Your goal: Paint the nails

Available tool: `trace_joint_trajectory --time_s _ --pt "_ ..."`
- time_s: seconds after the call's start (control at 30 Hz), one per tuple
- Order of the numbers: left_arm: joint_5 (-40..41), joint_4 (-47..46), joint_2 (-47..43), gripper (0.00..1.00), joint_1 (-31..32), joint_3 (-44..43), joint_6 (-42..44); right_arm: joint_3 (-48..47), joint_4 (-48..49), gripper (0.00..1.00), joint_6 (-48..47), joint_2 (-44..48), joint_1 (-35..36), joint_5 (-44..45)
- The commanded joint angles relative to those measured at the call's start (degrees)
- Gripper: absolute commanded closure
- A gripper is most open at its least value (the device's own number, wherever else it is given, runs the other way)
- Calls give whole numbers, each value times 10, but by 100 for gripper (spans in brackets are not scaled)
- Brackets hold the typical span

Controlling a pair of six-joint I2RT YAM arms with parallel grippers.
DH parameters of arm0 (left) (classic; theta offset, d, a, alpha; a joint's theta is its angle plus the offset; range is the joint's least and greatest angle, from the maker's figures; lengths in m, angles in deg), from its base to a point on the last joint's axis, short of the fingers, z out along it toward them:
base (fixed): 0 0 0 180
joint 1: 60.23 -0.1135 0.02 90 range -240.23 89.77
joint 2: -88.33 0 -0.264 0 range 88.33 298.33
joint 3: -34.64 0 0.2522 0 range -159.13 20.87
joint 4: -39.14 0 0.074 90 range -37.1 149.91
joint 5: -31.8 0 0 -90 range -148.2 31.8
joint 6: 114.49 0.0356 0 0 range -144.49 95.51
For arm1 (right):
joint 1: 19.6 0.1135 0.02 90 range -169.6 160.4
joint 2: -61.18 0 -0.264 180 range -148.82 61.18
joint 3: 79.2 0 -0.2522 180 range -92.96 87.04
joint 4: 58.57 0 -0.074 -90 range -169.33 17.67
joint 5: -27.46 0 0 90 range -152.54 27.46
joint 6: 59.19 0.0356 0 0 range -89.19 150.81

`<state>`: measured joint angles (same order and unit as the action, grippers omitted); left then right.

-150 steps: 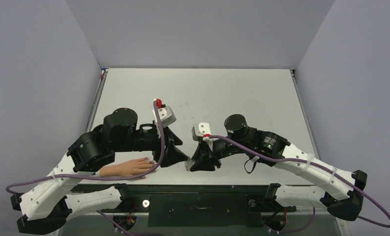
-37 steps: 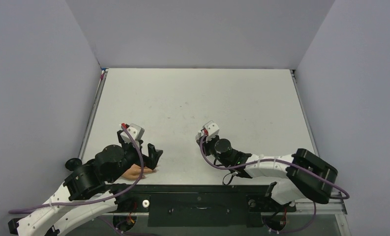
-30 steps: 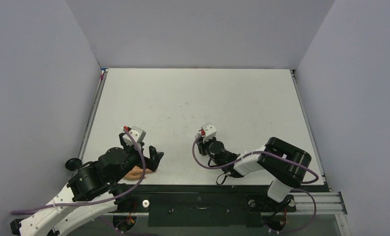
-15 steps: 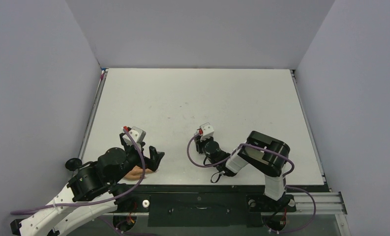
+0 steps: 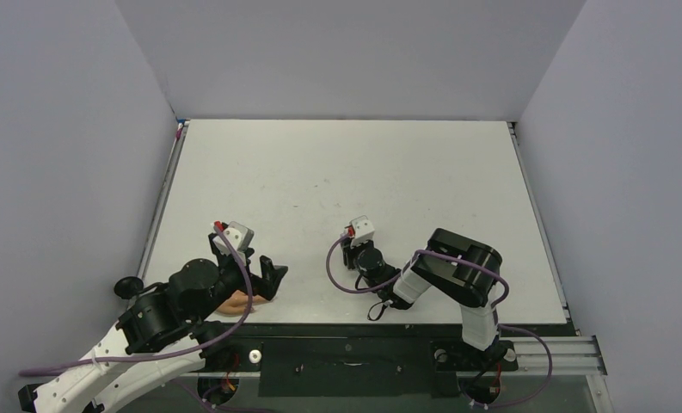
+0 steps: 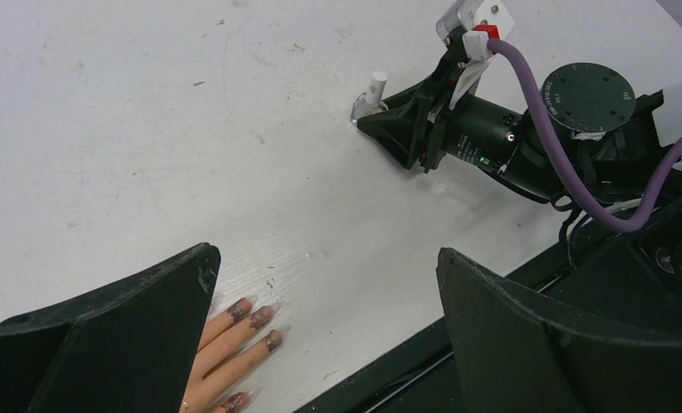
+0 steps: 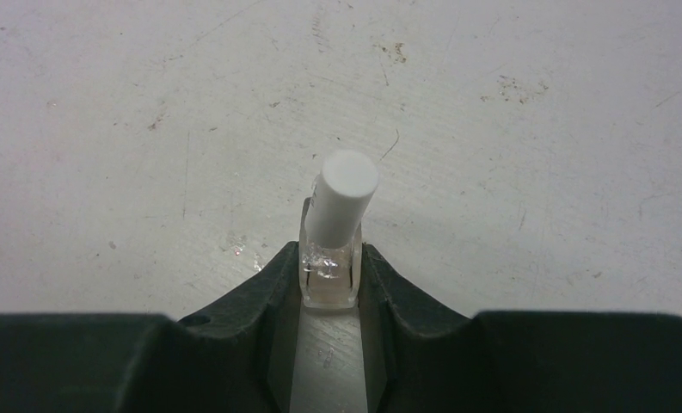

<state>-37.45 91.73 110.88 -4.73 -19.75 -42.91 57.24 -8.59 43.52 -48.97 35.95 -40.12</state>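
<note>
The peach fake hand lies at the near left edge of the table, fingers pointing right. Its nails are dark purplish-brown and patchy. My left gripper hovers over it, jaws wide open and empty, with the left finger covering most of the hand. In the top view the hand peeks out under the left gripper. My right gripper is shut on a tiny clear bottle with a white cap, standing on the table. The bottle also shows in the left wrist view.
The white table has small scuffs and dried specks. Its black front rail runs just below the hand. The right arm is folded low near the front edge, about a hand's length right of the fake hand.
Five seconds ago both grippers met at the front middle. Since then both arms drew back and low. In the last half second nothing visibly moved.
</note>
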Motion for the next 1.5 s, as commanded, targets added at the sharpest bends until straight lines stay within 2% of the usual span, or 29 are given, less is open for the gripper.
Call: trace_joint_trajectory --time_s 0.0,0.33,0.37,0.4,0.47,0.67,1.0,1.23,1.47 --pt "-3 -32 -6 4 -1 -1 5 -11 18 74 12 -4 3 14" --pt "-6 -32 -9 4 0 -1 7 -14 7 55 23 -6 5 15" --pt "-5 -32 -10 4 0 -1 7 -14 6 50 26 -4 5 15" --pt "-5 -32 -11 4 0 -1 7 -14 -1 40 28 0 5 17" --pt "-4 -32 -10 4 0 -1 6 -15 -19 33 37 10 5 25" --pt "-2 -31 -9 4 0 -2 5 -14 -79 30 65 51 6 33" --pt "0 -30 -8 4 0 -3 8 -46 -297 27 62 178 33 73" --pt "2 -30 -14 4 0 -2 7 -63 -397 27 59 292 65 152" --pt "2 -30 -12 3 0 -2 7 -74 -482 27 49 411 128 260"
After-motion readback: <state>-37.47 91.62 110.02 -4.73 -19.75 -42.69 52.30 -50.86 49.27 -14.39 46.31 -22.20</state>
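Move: The right hand still holds the nail polish bottle upright between its fingertips, its middle practically at the hand point and its base at or very near the table. The fake hand with the nails lies about 24 cm to the left of that hand and some 12 cm back, roughly level. From the left hand, waiting wide open, the bottle is about 14 cm ahead, 15 cm to the right and 20 cm below. Almost in place at first, the right hand settles by about half a centimetre while its fingers open well apart and let go of the bottle; then it rises quickly, about 11 cm, drawing back some 4 cm and a little to the right, clear of the cap. The wrist turns slightly clockwise and the fingers stay open. ##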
